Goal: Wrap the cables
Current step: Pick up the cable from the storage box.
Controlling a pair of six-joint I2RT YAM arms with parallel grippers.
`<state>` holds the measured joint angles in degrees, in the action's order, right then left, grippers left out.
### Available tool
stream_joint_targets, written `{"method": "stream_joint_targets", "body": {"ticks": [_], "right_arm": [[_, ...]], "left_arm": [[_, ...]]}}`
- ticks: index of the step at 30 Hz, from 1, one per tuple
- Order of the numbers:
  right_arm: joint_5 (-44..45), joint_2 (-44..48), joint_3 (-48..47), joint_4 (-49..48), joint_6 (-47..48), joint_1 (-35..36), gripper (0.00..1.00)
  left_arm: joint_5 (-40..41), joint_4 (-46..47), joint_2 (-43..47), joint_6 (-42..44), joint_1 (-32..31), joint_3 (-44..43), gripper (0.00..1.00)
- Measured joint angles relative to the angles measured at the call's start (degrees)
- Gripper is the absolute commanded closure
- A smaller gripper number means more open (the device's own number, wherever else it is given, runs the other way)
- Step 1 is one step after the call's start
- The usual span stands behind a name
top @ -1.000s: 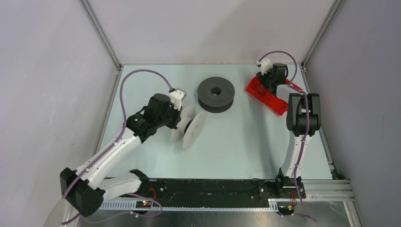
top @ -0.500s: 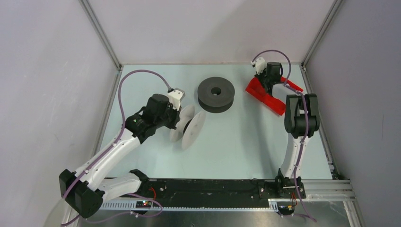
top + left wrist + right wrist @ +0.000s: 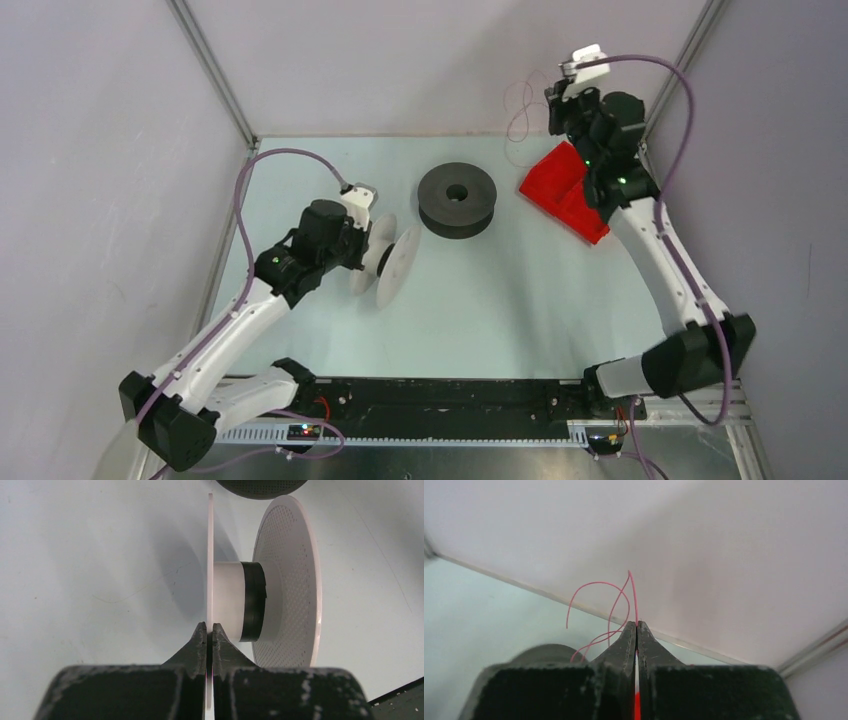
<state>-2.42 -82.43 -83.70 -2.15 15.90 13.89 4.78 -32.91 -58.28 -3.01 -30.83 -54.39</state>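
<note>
A white spool (image 3: 392, 262) stands on edge left of centre, and my left gripper (image 3: 372, 243) is shut on its near flange. In the left wrist view both fingertips pinch that thin flange (image 3: 210, 570) at the left gripper (image 3: 210, 628); the hub (image 3: 227, 600) carries a black band (image 3: 254, 601). The dark grey spool (image 3: 457, 200) lies flat at the back middle. My right gripper (image 3: 556, 97) is raised near the back wall, shut on a thin pink cable (image 3: 519, 108). In the right wrist view the cable (image 3: 596, 584) loops up out of the right gripper (image 3: 637, 624).
A red tray (image 3: 560, 188) lies tilted at the back right, under the right arm. The enclosure's back wall and metal corner posts (image 3: 675, 70) stand close to the raised right gripper. The dark spool (image 3: 546, 652) shows blurred below the right fingers.
The right arm rose from the red tray toward the back wall and its jaws closed on the pink cable. The left arm moved the white spool slightly left.
</note>
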Motion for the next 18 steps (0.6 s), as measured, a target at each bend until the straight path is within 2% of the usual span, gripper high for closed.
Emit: {"method": "stream_joint_targets", "body": {"ticks": [4,7,12,14,18], "right_arm": [[-1.4,7.7,0.0,4.2,-10.7,1.1,1.0],[-5.8,12.2,2.9,6.7,-19.3,1.2,1.0],[-16.7,18.4,24.4,4.2,-34.8,2.9,1.0],[-19.8,16.7,32.6,4.5,-38.9,3.7,1.0],[-22.6,10.0,41.3,9.9,-42.2,4.5,1.0]], "left_arm": [[1.8,-0.2,1.3,0.0,0.1,0.5,1.0],[3.1,0.0,2.4,0.0,0.1,1.2,1.0],[4.1,-0.2,3.1,0.0,0.1,1.5,1.0],[4.1,-0.2,3.1,0.0,0.1,1.5,1.0],[3.7,-0.2,3.0,0.0,0.1,1.5,0.96]]}}
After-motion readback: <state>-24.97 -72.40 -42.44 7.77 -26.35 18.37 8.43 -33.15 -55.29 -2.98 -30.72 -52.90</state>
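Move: The right hand, high up with the red cable already pinched, has the white spool it is heading for about 19 cm back, 33 cm to its left and 27 cm below. From the right hand, the black spool lies some 5 cm ahead, 18 cm left and 35 cm down; the storage box is about 8 cm ahead, 17 cm right and 36 cm down. The left hand keeps hold of the white spool's flange, with the spool's middle about 4 cm ahead, 6 cm right and 5 cm below. Still pinching the red cable, the right hand swings in an arc away from over the storage box towards the white spool, rising some 4 cm first and then dropping to end about 29 cm lower, 18 cm back and 8 cm left, while the wrist tips the fingers steeply down by some 60 degrees. The left hand keeps its pinch on the white spool's near flange and eases it about 1.5 cm left, then stays. ##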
